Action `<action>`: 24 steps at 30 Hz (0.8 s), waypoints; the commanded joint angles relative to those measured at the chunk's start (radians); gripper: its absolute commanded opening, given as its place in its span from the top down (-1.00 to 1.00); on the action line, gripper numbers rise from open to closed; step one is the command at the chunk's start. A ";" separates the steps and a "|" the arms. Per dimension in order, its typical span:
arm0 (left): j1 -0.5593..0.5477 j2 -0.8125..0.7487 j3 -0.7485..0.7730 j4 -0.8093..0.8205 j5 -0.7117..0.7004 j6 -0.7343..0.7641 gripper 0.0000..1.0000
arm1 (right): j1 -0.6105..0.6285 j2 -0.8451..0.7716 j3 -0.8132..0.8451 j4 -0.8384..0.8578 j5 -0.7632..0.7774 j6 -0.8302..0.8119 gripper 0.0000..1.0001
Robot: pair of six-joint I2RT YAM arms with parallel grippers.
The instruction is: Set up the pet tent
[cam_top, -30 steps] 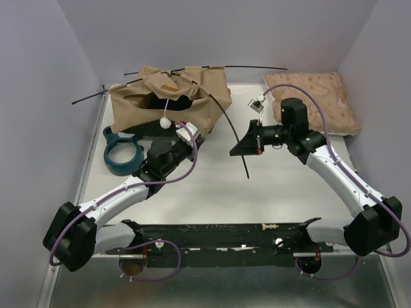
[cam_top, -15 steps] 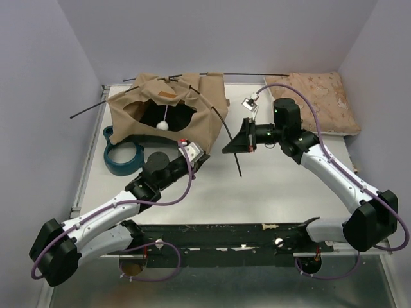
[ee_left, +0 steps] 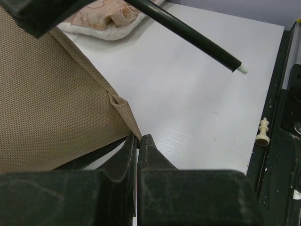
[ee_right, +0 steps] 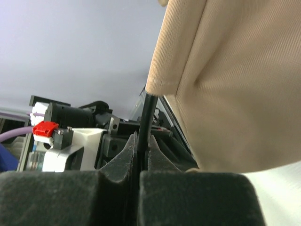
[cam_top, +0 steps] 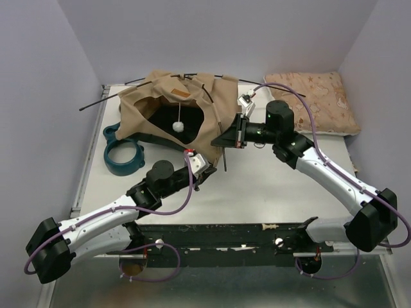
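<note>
The pet tent [cam_top: 144, 106] stands at the back left, tan fabric puffed up around a dark opening where a white pom-pom [cam_top: 179, 126] hangs. My left gripper [cam_top: 207, 165] is at its near right corner, shut on the tan fabric hem [ee_left: 127, 115]. My right gripper [cam_top: 220, 140] is pressed against the tent's right side, shut on a thin black pole [ee_right: 149, 113] that comes out of the fabric sleeve [ee_right: 225, 70]. That pole's white-tipped end [ee_left: 241, 69] sticks out over the table. Other poles [cam_top: 103, 101] jut out at the back left.
A teal ring-shaped object [cam_top: 123, 154] lies left of the tent's front. The pink patterned cushion [cam_top: 318, 96] sits at the back right corner. A small pale peg [cam_top: 270, 226] rests on the black rail [cam_top: 225, 234] near the arm bases.
The tent has risen and shifted right and toward me, its opening wider. My right gripper carried the pole left to the tent's side. My left gripper drew back toward me, holding the corner.
</note>
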 commanded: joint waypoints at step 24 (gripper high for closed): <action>0.067 -0.022 0.022 -0.110 0.018 -0.179 1.00 | 0.031 -0.223 -0.183 -0.034 -0.080 -0.186 0.24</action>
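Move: The left hand already pinches the tent's near right corner, with the near end of the pole about 3 cm back, 3 cm right and 4 cm above it. The right hand already grips that pole; the tent corner lies roughly 6 cm back, 2 cm left and 8 cm below it, and the pole's end 9 cm back, 1 cm right and 4 cm below. The sleeve mouth is some 5 cm ahead, 1 cm left and 2 cm up. The right hand, with the pole in its fingers, eases forward and left by a centimetre or two, then turns around and draws back about 6 cm, sinking and drifting right, towards the height and reach of the held tent corner, its fingers parting to about a quarter open and slackening their grip on the pole. Meanwhile the left hand keeps its pinch on the corner, backs off slightly and returns, sinks some 2 cm and rolls about 10 degrees so that its forward side dips. ##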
